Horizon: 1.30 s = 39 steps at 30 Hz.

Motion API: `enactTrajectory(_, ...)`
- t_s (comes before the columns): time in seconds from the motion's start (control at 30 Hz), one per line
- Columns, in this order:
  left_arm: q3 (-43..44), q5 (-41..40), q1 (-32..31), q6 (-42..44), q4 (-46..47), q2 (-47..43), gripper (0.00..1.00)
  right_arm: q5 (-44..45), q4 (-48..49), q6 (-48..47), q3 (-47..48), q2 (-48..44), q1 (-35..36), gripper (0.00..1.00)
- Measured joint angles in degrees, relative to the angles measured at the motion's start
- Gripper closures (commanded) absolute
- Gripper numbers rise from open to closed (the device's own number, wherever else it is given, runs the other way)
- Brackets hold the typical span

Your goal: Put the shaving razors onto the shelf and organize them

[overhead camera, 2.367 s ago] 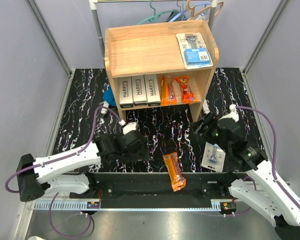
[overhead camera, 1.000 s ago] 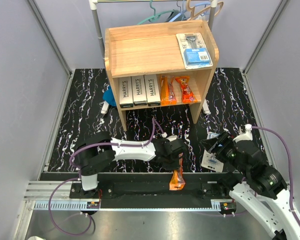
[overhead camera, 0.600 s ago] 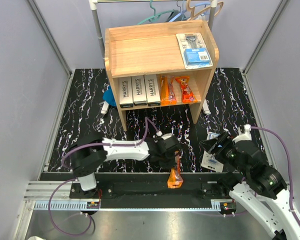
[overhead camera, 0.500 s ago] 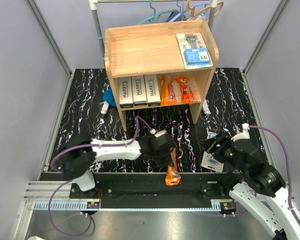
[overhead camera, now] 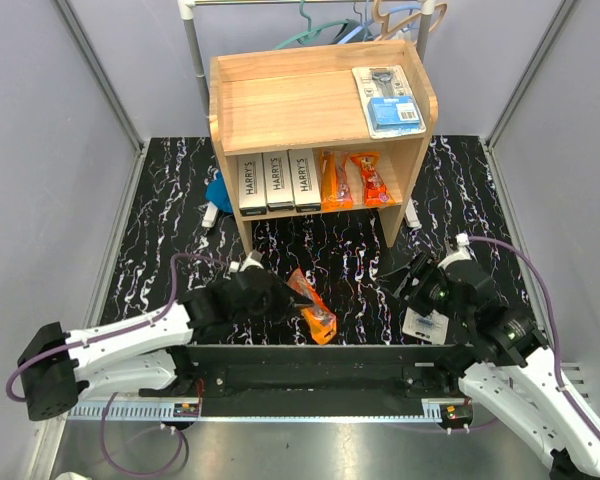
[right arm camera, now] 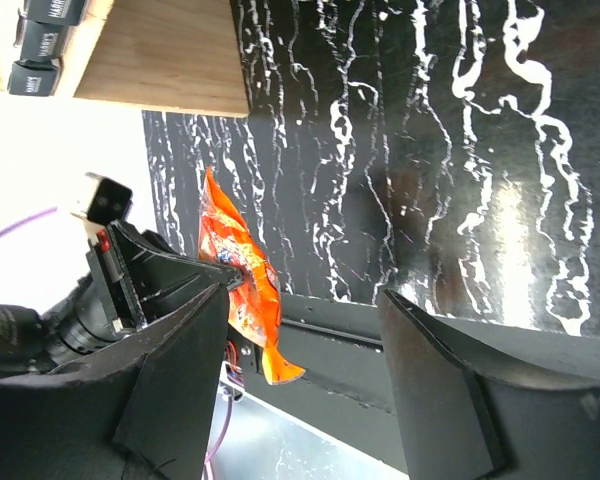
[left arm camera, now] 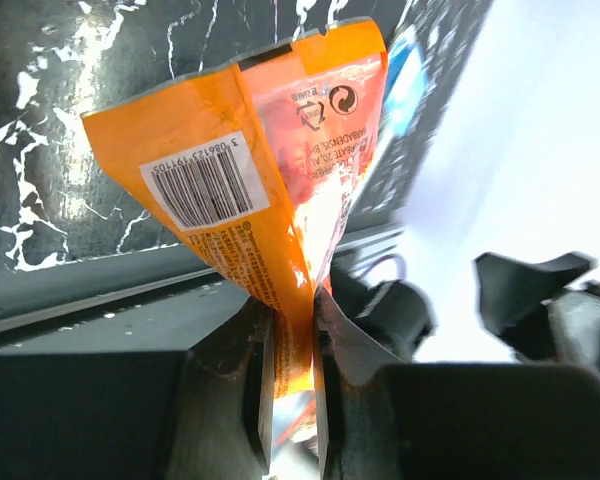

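My left gripper is shut on an orange razor packet and holds it off the black marbled floor in front of the wooden shelf; the left wrist view shows the packet pinched between the fingers. My right gripper is open and empty, just left of a clear blister pack lying on the floor. The orange packet also shows in the right wrist view. The shelf's lower tier holds three Harry's boxes and two orange packets. A blue-card blister pack lies on the top.
A metal clothes rail with hangers stands behind the shelf. A blue object lies left of the shelf's foot. A black rail runs along the near edge. Grey walls close in both sides.
My left gripper has lifted the orange packet off the near rail and carried it left and toward the shelf. My right gripper has shifted slightly left and forward, still open.
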Motion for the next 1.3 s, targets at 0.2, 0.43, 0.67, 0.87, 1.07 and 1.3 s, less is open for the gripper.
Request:
enactTrajectory(0.2,-5.35,-2.80,0.76,-7.65,2.23,-5.40,0.95,-1.20,4.59,0.50,-0.31,3.23,1.62,0.31)
enactTrajectory(0.43,-6.03,-4.04,1.42,-10.75,4.92,-5.44,0.95,5.92,11.19,3.82,-1.01,10.97,20.33,0.30)
enactTrajectory(0.67,-6.05,-4.02,2.14,-11.28,7.30,-5.44,0.96,13.79,18.27,7.87,-2.54,20.31,31.85,0.31)
enactTrajectory(0.87,-5.92,-3.58,2.25,-11.02,7.65,-4.70,0.96,16.83,22.71,9.11,-2.93,22.91,32.52,0.35)
enactTrajectory(1.07,-5.75,-2.84,2.25,-10.75,7.91,-3.91,0.95,17.55,26.23,9.40,-2.97,25.90,32.59,0.50)
enactTrajectory(1.3,-5.75,-2.86,2.25,-10.73,8.31,-4.20,0.94,17.57,28.52,9.92,-4.57,25.73,32.59,0.70)
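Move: My left hand already holds the orange razor pack; the pack's middle is only about 2 cm to the right of that hand's point and 1 cm below it. From my open right hand the same pack is about 16 cm left, 3 cm back and 4 cm lower. The two orange packs on the lower shelf lie some 25 cm ahead of the right hand and 9 cm left; the blue card pack lies on the table 12 cm right, 9 cm back and 19 cm below. I sweep my right hand left about 14 cm and sink it some 4 cm, drawing back slightly and turning a little counter-clockwise, to bring its open fingers around the hanging near end of the orange pack. Then I start closing them, to roughly half their opening. My left hand keeps its pinch on the pack, easing about 2 cm forward, slightly up, and turning some 10 degrees counter-clockwise to offer it. ##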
